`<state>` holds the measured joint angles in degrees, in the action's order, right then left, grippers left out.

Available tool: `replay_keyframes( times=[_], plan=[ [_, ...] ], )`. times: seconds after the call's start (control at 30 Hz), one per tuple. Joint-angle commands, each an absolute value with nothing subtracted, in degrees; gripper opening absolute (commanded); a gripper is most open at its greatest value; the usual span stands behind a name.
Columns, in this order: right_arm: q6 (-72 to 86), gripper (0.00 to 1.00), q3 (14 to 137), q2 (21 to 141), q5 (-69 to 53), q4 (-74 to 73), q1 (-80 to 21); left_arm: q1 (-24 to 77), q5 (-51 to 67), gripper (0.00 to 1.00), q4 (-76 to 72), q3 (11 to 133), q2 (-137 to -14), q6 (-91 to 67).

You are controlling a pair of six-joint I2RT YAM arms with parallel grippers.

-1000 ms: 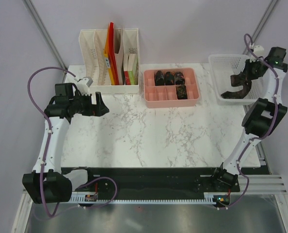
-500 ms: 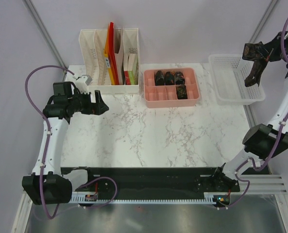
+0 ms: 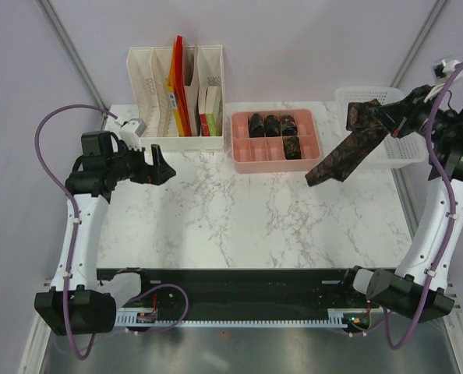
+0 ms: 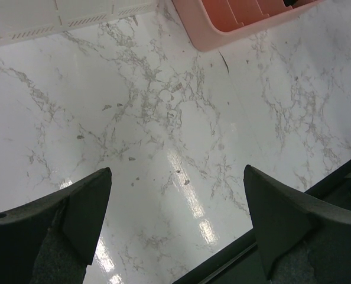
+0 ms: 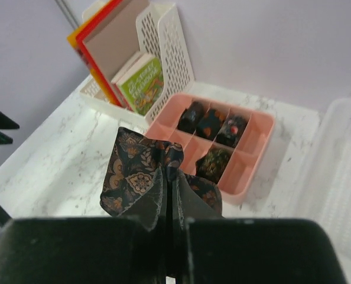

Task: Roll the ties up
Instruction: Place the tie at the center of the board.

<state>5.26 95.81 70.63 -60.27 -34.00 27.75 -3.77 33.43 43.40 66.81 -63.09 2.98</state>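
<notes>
A long dark tie (image 3: 347,149) with an orange-brown pattern hangs in the air, slanting down to the left between the pink tray (image 3: 275,165) and the white basket (image 3: 404,153). My right gripper (image 3: 384,115) is shut on its upper end. In the right wrist view the fabric (image 5: 134,171) bunches out past my closed gripper (image 5: 174,198). Several rolled ties (image 3: 272,125) sit in the tray's compartments, and also show from the right wrist (image 5: 214,125). My left gripper (image 3: 166,167) hovers open over the table's left side, with only bare marble between its fingers (image 4: 87,207).
A white file organizer (image 3: 177,97) with books and folders stands at the back left, beside the tray. The marble tabletop (image 3: 239,218) ends at a black rail (image 3: 239,284) along the near edge. A purple wall stands behind.
The right arm lifted the tie out of the white basket, swung it up, then left over the table. The left arm barely moved.
</notes>
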Motion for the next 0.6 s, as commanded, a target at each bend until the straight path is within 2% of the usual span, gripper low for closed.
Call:
replay_keyframes(
  times=[0.0, 0.1, 0.17, 0.23, 0.33, 0.37, 0.4, 0.43, 0.47, 0.5, 0.57],
  plan=[
    [-5.17, 0.0, 89.74, 69.96, -55.03, -41.74, 25.67, -3.87, 34.81, 1.0, 41.48, 66.45, -60.65, 5.97],
    [-8.0, 0.0, 86.67, 68.21, -49.69, -45.17, 22.95, -3.78, 34.28, 1.0, 41.4, 65.74, -60.12, 6.42],
    [-6.52, 0.0, 79.48, 65.23, -46.95, -44.48, 17.08, -3.87, 34.37, 1.0, 41.22, 65.39, -60.29, 6.33],
    [-0.55, 0.0, 69.06, 60.85, -40.54, -37.06, 7.77, -3.87, 34.89, 1.0, 40.87, 65.22, -60.47, 6.15],
    [9.35, 0.0, 60.24, 58.54, -29.85, -26.5, -7.08, -3.87, 35.59, 1.0, 40.08, 64.6, -60.38, 5.54],
    [11.67, 0.08, 58.99, 58.97, -26.84, -24.28, -11.03, -3.87, 35.86, 0.99, 39.9, 64.34, -60.38, 5.45],
    [13.78, 0.26, 58.28, 59.67, -25.07, -22.34, -18.82, -3.87, 35.77, 1.0, 39.64, 64.34, -60.29, 5.28],
    [15.71, 0.74, 58.18, 61.5, -21.74, -19.98, -22.55, -3.87, 36.03, 1.0, 39.64, 64.25, -60.38, 5.27],
    [15.82, 0.9, 58.88, 62.65, -20.23, -19.86, -25.89, -3.87, 36.04, 0.99, 39.29, 64.07, -60.29, 5.45],
    [15.21, 0.98, 59.93, 63.8, -19.34, -20.04, -29.41, -3.87, 35.77, 0.99, 39.11, 64.07, -60.21, 5.71],
    [10.13, 0.98, 63.62, 66.79, -19.16, -22.66, -29.44, -3.87, 36.56, 1.0, 39.63, 63.9, -60.03, 7.2]
  ],
)
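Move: The right hand, shut on the hanging tie, is bound for the open middle of the board, roughly 23 cm to its left, 8 cm back and 33 cm below. The pink divided box stands about 16 cm ahead and 20 cm left, the white basket about 20 cm ahead and 20 cm right, both some 30 cm lower. From the left hand, that middle spot is about 38 cm right, 5 cm back and 13 cm below. Right hand drops, then sweeps left and slightly back over the board, some 30 cm overall, opening to release the tie. ##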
